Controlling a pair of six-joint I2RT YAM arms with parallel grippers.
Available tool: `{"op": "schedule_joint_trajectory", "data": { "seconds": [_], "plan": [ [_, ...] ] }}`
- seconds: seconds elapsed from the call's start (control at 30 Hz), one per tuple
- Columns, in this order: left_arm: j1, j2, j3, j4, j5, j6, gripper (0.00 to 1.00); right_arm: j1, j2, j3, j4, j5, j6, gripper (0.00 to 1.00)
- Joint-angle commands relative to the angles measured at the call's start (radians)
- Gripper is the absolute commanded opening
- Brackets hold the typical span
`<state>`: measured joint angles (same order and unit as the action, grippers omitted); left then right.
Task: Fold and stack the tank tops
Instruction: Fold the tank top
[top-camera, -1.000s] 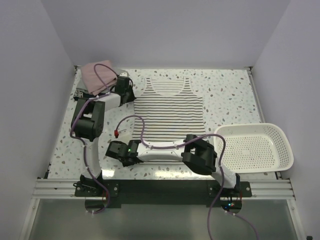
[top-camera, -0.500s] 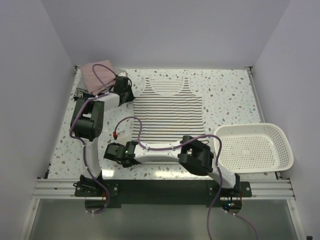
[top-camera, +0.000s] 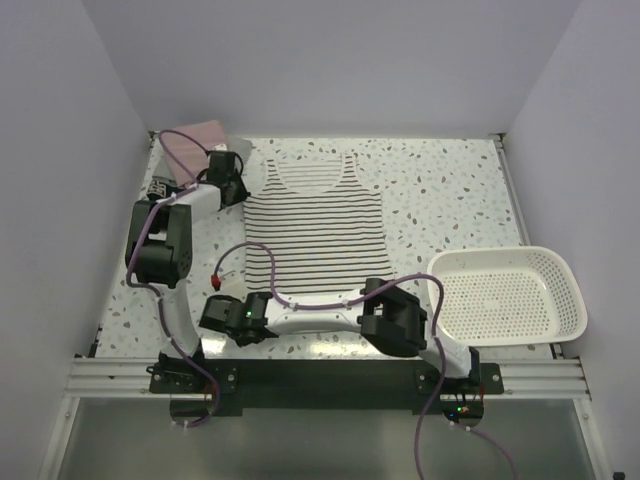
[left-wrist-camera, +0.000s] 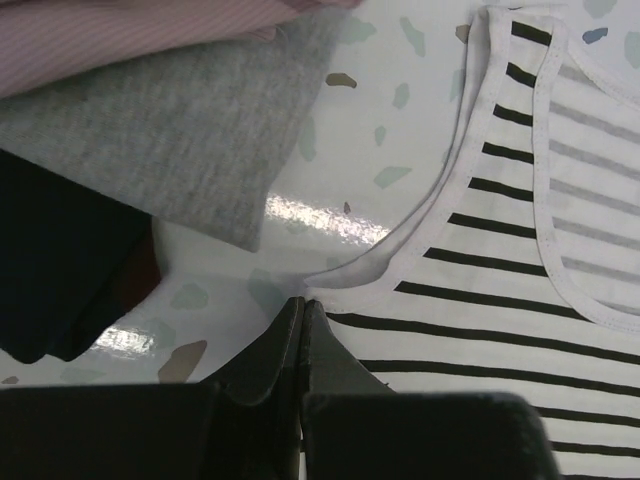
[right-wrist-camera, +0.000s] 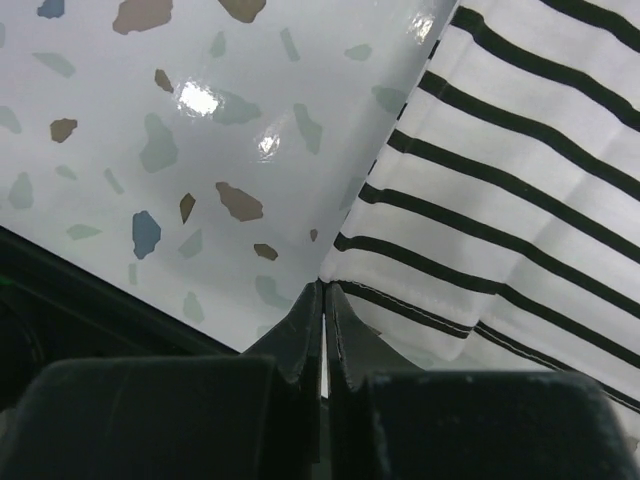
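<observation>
The white tank top with thin black stripes (top-camera: 315, 225) lies spread flat on the speckled table, neckline toward the back. My left gripper (top-camera: 238, 190) is shut on the edge of its left armhole (left-wrist-camera: 340, 275), its fingertips (left-wrist-camera: 303, 305) pressed together on the hem. My right gripper (top-camera: 258, 303) is shut on its near left bottom corner (right-wrist-camera: 345, 265). Folded tank tops are stacked at the back left: pink (top-camera: 195, 135) on top, with grey (left-wrist-camera: 180, 130) and dark navy (left-wrist-camera: 50, 260) showing in the left wrist view.
A white slotted plastic basket (top-camera: 505, 295) stands at the right near edge. The right arm lies across the near edge of the table (top-camera: 450, 190), trailing purple cables. Walls close in the left, back and right sides.
The right gripper has shut on the top's bottom corner. Both grippers have moved left and the striped top has slid left with them, nearer the folded stack.
</observation>
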<state>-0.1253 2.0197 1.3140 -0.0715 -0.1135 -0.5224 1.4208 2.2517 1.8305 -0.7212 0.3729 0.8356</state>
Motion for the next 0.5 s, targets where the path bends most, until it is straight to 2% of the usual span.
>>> {"op": "schedule_joint_trajectory", "data": {
  "seconds": [0.0, 0.2, 0.47],
  "plan": [
    [0.019, -0.072, 0.016, 0.018, -0.026, 0.008, 0.00, 0.009, -0.095, 0.026, 0.020, -0.031, -0.020, 0.00],
    [0.000, -0.073, 0.065, 0.004, 0.020, 0.004, 0.00, -0.011, -0.181, -0.054, 0.054, -0.031, -0.017, 0.00],
    [-0.060, -0.029, 0.165, -0.036, 0.069, -0.011, 0.00, -0.082, -0.374, -0.310, 0.169, -0.084, 0.039, 0.00]
  ]
}}
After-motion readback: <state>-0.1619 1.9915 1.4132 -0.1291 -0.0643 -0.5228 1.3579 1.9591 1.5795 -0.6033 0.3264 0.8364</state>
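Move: Both hands already grip the striped tank top's left side just above the table, the left at the armpit, the right at the hem corner. The tank top's middle lies about 17 cm right and 11 cm back of the left hand; from the right hand it is 22 cm ahead and 17 cm right. From the left hand, the left shoulder strap is some 11 cm ahead and 6 cm right, and the stacked pink top 14 cm ahead and 11 cm left. Up first, then up and to the right together, both hands raise the pinched side edge and start carrying it towards the tank top's middle, speeding up as they go. The right hand climbs about 6 cm, its left side rolling up slightly; the left rises less, some 4 cm, after a tiny drift left. Both edge forward slightly late on, fingers staying shut on the cloth. ##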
